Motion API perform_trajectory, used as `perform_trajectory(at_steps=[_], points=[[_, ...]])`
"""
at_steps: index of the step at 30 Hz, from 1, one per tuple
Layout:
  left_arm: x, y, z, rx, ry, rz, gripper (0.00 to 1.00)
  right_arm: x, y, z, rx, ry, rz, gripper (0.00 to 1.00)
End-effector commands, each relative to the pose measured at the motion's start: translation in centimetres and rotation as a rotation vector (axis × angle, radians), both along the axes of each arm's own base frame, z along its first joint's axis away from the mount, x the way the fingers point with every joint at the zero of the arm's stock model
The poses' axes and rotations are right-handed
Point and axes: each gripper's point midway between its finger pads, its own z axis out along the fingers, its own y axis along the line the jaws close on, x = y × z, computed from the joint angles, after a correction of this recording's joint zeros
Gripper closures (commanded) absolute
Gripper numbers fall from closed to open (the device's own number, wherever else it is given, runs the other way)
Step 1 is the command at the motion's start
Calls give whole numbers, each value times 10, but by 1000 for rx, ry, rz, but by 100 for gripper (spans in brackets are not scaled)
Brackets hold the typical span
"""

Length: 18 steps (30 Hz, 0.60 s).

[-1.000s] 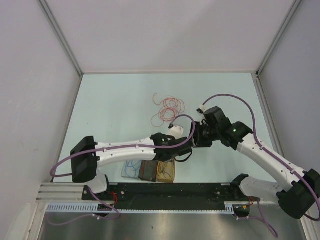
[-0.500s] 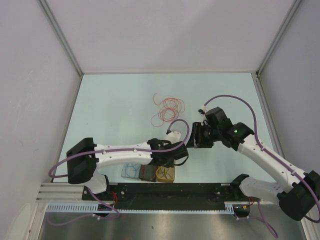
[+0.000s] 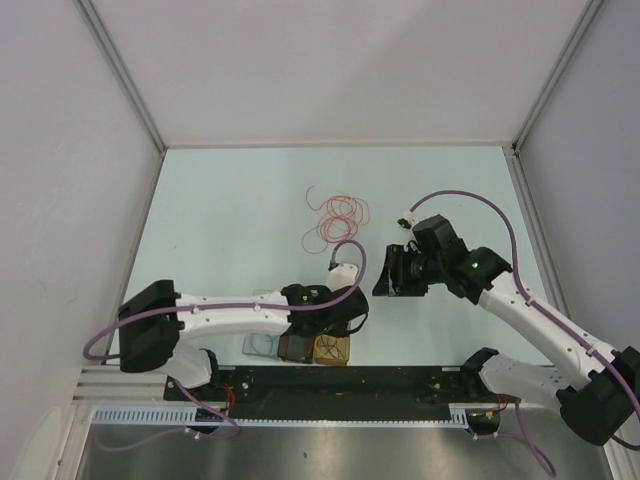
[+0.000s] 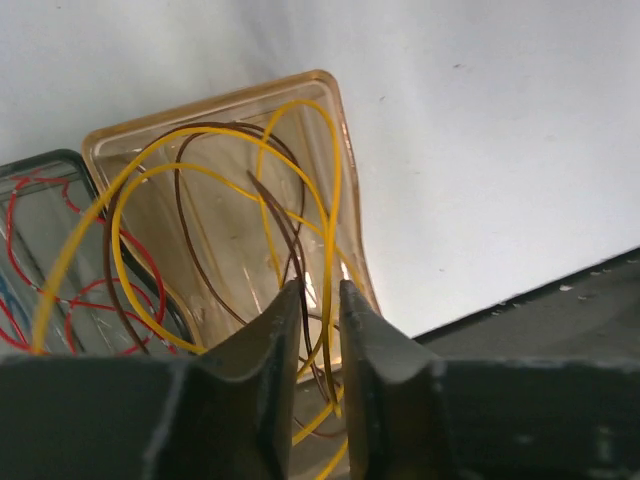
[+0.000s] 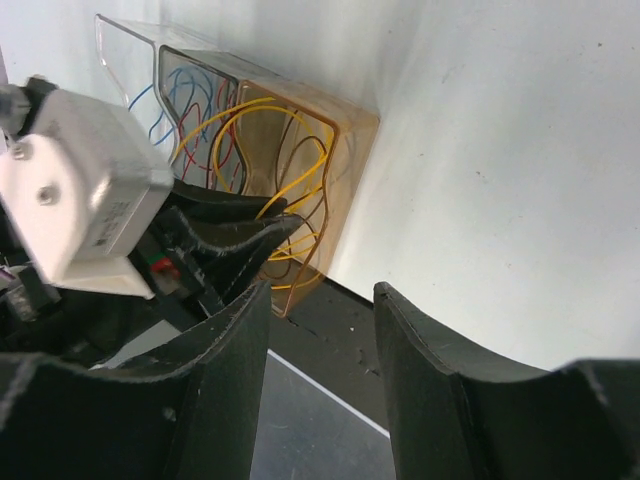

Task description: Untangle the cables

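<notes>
A loose tangle of red and orange cables (image 3: 335,218) lies on the table's middle. My left gripper (image 3: 335,322) hovers over the amber tray (image 3: 332,350) at the near edge. In the left wrist view its jaws (image 4: 318,290) stand a narrow gap apart. A yellow cable (image 4: 113,240) and a brown cable (image 4: 178,200) coil in the amber tray (image 4: 330,90), and strands of both run loose through that gap. My right gripper (image 3: 392,275) hangs open and empty just right of the left one, its jaws (image 5: 322,300) facing the amber tray (image 5: 355,140).
Three small trays sit side by side at the near edge: a clear one with blue wires (image 3: 262,345), a dark one with red wires (image 3: 293,348), then the amber one. A black rail (image 3: 400,385) runs in front of them. White walls enclose the table.
My left arm has drawn back toward the near edge, down over the amber tray, and its jaws have parted slightly. The right gripper has barely moved.
</notes>
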Motion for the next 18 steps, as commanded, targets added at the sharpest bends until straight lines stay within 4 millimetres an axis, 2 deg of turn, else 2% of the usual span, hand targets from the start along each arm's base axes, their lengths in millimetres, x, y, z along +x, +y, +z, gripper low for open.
perform_trajectory(at_steps=[1, 2, 4, 8, 10, 12, 13, 15, 16, 17, 18], points=[[6, -13, 37, -151, -54, 18, 69, 3, 4, 10, 41, -40, 13, 50], [7, -10, 40, -141, -57, 21, 63, 4, 4, 12, 53, -40, 13, 50], [11, -7, 51, -154, -72, 31, 59, 6, 7, 15, 76, -43, 21, 50], [15, 6, 64, -133, -78, 47, 43, 18, 8, 20, 89, -57, 11, 49], [19, 11, 76, -140, -96, 55, 36, 25, 9, 19, 81, -55, 3, 49], [23, 21, 86, -138, -114, 68, 28, 36, 9, 25, 79, -81, -5, 48], [26, 27, 98, -151, -141, 70, 23, 44, 9, 23, 64, -85, -19, 48], [33, 37, 111, -168, -167, 87, 20, 56, 10, 29, 68, -110, -32, 47], [34, 46, 124, -189, -188, 90, 16, 66, 12, 30, 70, -135, -44, 46], [40, 56, 129, -189, -203, 115, 15, 73, 14, 24, 53, -126, -51, 46], [43, 63, 135, -199, -217, 126, 14, 84, 18, 28, 57, -154, -56, 45]])
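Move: The tan bin is right below my left hand, its middle about 4 cm down, 3 cm to the left and 1 cm ahead. The dark bin stands beside it, some 12 cm to my left. The last loose red cable lies around 30 cm ahead of my left hand and 2 cm left. From my right hand that cable is roughly 25 cm ahead, 7 cm left and 16 cm down, and the tan bin is 4 cm back, 9 cm left and 14 cm down. I spread my left fingers, only just parting at first, nearly wide open and let go of the yellow cable over the tan bin, rising about 8 cm clear of it. Late in the rise I also drift some 3 cm left and a little forward. My right hand, half open and empty, then sets off forward about 4 cm at level height towards the loose red cable. ##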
